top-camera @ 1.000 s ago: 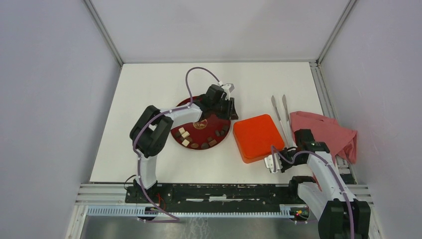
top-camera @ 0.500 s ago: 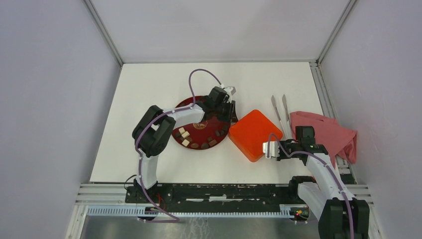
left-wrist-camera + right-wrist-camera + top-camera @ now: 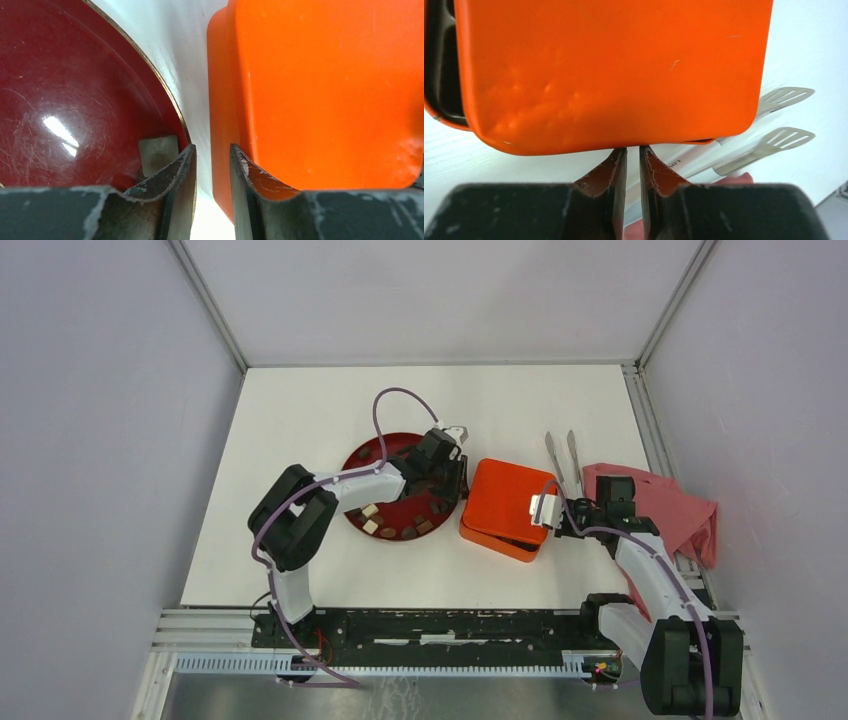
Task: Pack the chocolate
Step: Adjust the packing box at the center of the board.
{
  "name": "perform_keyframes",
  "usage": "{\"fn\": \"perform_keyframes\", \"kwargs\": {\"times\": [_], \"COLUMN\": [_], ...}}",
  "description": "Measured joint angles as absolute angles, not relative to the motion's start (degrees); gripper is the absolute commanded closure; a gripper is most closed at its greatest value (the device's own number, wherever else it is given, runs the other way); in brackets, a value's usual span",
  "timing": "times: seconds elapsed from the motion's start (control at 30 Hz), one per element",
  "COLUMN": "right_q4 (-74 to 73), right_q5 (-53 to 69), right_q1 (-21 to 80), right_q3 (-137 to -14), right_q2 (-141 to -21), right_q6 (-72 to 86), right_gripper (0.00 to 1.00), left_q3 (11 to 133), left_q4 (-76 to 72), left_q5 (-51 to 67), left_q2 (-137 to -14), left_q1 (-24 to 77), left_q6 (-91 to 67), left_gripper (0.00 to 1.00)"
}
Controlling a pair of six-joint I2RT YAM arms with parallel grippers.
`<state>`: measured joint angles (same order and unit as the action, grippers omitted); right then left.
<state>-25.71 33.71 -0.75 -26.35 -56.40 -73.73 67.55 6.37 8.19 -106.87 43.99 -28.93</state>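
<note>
Several chocolate pieces (image 3: 385, 525) lie on the near half of the red plate (image 3: 385, 455); one dark square (image 3: 158, 155) shows just beyond my left fingers. The orange box lid (image 3: 505, 498) sits tilted, its right side raised, and a black tray (image 3: 441, 60) shows beneath it. My left gripper (image 3: 458, 478) is open and straddles the gap between plate rim and box wall (image 3: 212, 150), holding nothing. My right gripper (image 3: 538, 515) has its tips against the lid's raised edge (image 3: 633, 148). Only a thin slit separates its fingers, and nothing is in it.
Metal tongs (image 3: 560, 465) lie just right of the box, also visible past the lid (image 3: 774, 97). A crumpled red cloth (image 3: 660, 505) sits at the far right by the frame rail. White walls enclose the table on three sides.
The box slid and turned toward the plate, and its lid's right side came up. My right gripper travelled toward the far side of the table with it. My left gripper shifted slightly toward the box's left edge.
</note>
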Motion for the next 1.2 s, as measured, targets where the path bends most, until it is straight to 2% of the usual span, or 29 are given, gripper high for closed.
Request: {"fn": "perform_keyframes", "kwargs": {"times": [0.7,0.87,0.97,1.1,1.2], "right_q4": [-37.1,-39.4,-40.2,-39.3,-35.3], "right_q5": [31.7,30.1,30.3,34.3,39.4], "right_q1": [-4.3,-7.6,-10.0,-11.9,-12.1], "right_q3": [-26.3,-30.4,-34.9,-39.4,-39.8], "right_q2": [-51.6,-51.8,-53.4,-55.5,-55.9], "right_q6": [-79.4,-73.5,-68.5,-59.8,-50.8], "right_gripper": [0.75,0.73,0.64,0.46,0.28], "left_q3": [68.7,68.8,67.3,61.1,56.3], "left_q4": [13.3,14.9,14.6,10.7,5.7], "left_q5": [2.6,-0.1,-1.7,-1.5,0.9], "left_q2": [-104.4,-101.1,-97.0,-88.5,-83.4], "left_q1": [45.6,45.6,45.6,45.6,45.6], "left_q6": [-29.5,-29.4,-29.4,-29.5,-30.6], "left_gripper": [0.59,0.53,0.45,0.2,0.15]}}
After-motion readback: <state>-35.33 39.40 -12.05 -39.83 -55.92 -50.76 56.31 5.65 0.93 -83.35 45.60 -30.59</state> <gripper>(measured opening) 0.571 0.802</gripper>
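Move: The packing box, its orange lid askew, sits between the hands: its middle is about 10 cm right of and 2 cm back from the left hand, and some 11 cm left of and 4 cm ahead of the right. The red plate's middle is 13 cm left and 2 cm ahead of the left hand. From the right hand, the metal tongs lie about 9 cm ahead and 2 cm right; the pink cloth is 19 cm right, 1 cm back. Both hands leave the box's sides, the left rising some 10 cm, the right about 7, fingers opening. ##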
